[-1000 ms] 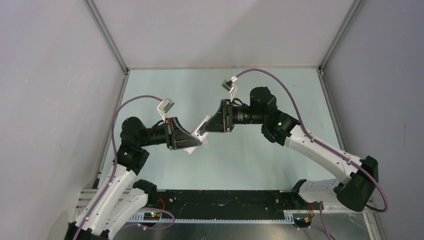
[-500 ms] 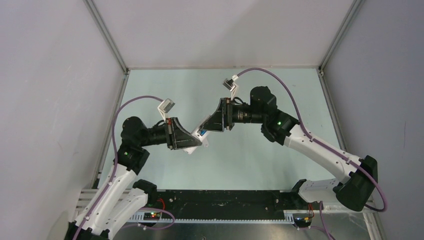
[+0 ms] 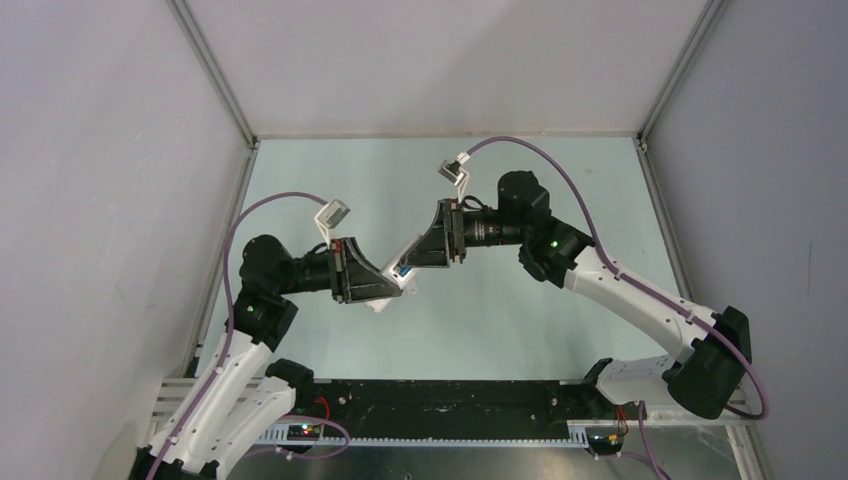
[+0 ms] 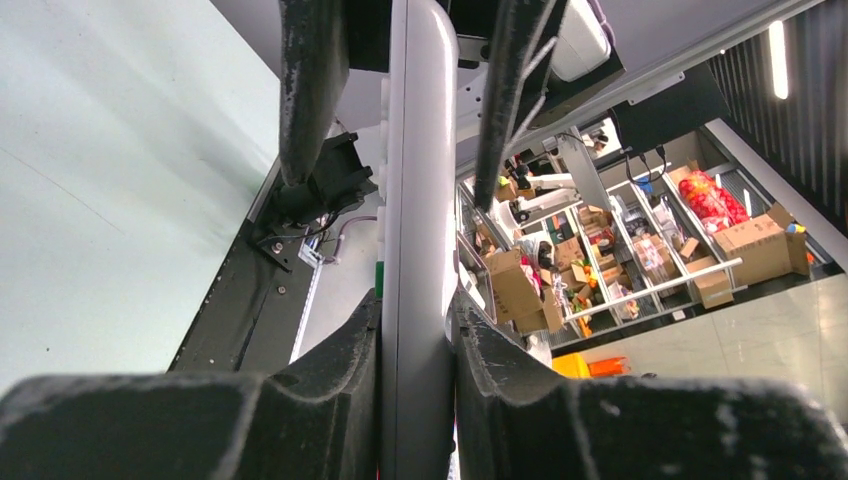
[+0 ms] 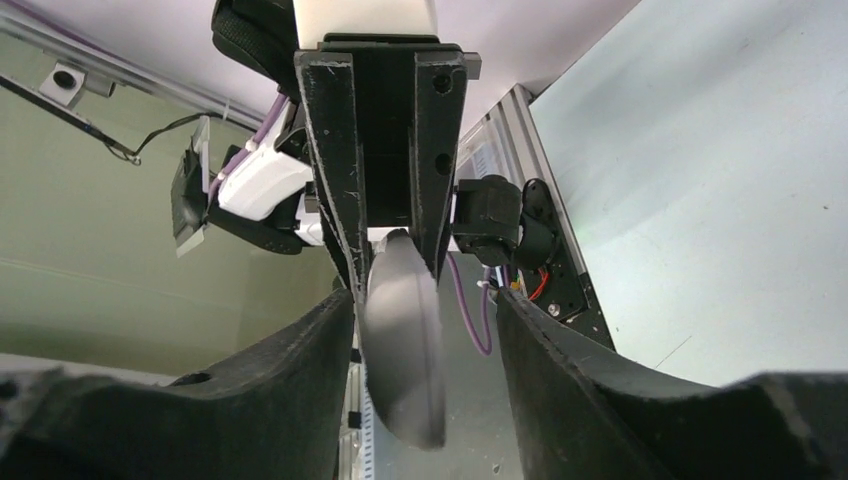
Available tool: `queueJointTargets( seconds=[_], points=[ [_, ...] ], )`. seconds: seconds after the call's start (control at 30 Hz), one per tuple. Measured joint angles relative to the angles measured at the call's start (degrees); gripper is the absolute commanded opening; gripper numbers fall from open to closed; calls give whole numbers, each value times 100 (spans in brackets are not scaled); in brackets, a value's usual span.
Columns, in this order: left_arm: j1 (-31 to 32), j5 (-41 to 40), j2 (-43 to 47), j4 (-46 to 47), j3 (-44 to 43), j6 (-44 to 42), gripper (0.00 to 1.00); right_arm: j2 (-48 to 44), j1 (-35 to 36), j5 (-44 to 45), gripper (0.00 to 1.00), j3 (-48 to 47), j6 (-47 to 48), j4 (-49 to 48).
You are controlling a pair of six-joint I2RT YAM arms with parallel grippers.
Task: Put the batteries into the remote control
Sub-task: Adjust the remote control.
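Observation:
Above the table's middle my left gripper (image 3: 392,288) is shut on the white remote control (image 3: 408,284). From the left wrist the remote (image 4: 415,200) shows as a long white bar clamped between the two pads. My right gripper (image 3: 402,266) meets it from the right and is open. Its fingers (image 5: 300,360) stand either side of the remote's rounded end (image 5: 400,350), with a gap on each side. A small blue spot, seemingly the blue battery (image 3: 400,270), shows at the remote between the two grippers. The dark battery is hidden.
Pale green table top (image 3: 500,320) inside grey walls with metal corner posts (image 3: 215,75). A black rail (image 3: 450,400) runs along the near edge between the arm bases. Purple cables (image 3: 560,165) loop over both arms.
My right gripper has opened from a narrower setting and now stands loose round the remote's end. It has hardly shifted. The left gripper has kept its hold.

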State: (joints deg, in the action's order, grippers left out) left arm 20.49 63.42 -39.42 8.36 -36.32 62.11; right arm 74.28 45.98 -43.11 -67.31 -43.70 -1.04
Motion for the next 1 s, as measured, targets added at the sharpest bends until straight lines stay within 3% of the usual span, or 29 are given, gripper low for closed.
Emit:
queueJointTargets(
  seconds=[0.27, 0.33, 0.43, 0.57, 0.7, 1.0],
  points=[
    [0, 111, 55, -96, 0, -105, 11, 118, -46, -387, 32, 0, -94, -142],
    [0, 111, 52, -129, 0, -116, 19, 125, -46, -461, 27, 0, -136, -195],
    [0, 122, 48, -133, 0, -114, 39, 146, -46, -529, 21, 0, -175, -243],
    [0, 24, 57, -109, -2, -120, 61, 173, -46, -518, 17, 0, -232, -245],
    [0, -236, 153, -96, -2, -105, 72, 181, -46, -361, 15, 0, -337, -247],
    [2, -1655, 680, -76, 13, 297, 75, -164, -79, 658, 16, 197, -688, -372]
  ],
)
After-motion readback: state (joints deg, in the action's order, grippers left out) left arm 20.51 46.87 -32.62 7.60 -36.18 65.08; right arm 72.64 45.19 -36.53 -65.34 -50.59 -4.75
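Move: My left hand still grips the remote control, whose middle lies about 2 cm ahead and 1 cm to its right, at its height. From my right hand that middle is about 3 cm to the left and 2 cm back, level with it. The blue battery sits in the remote some 2 cm left of and 1 cm behind my right hand. The battery cover lies on the table, roughly 30 cm below both hands, some 5 cm ahead of my right hand and 1 cm to its left. I close my right fingers, drawing that hand back barely 1 cm, and pinch the upper, far end of the remote while my left hand keeps its hold almost in place. Then I open my left fingers wide and move that hand forward and up about 4 cm, turning it some 15 degrees counter-clockwise, as my right hand carries the remote 2 to 3 cm forward and turns clockwise. ##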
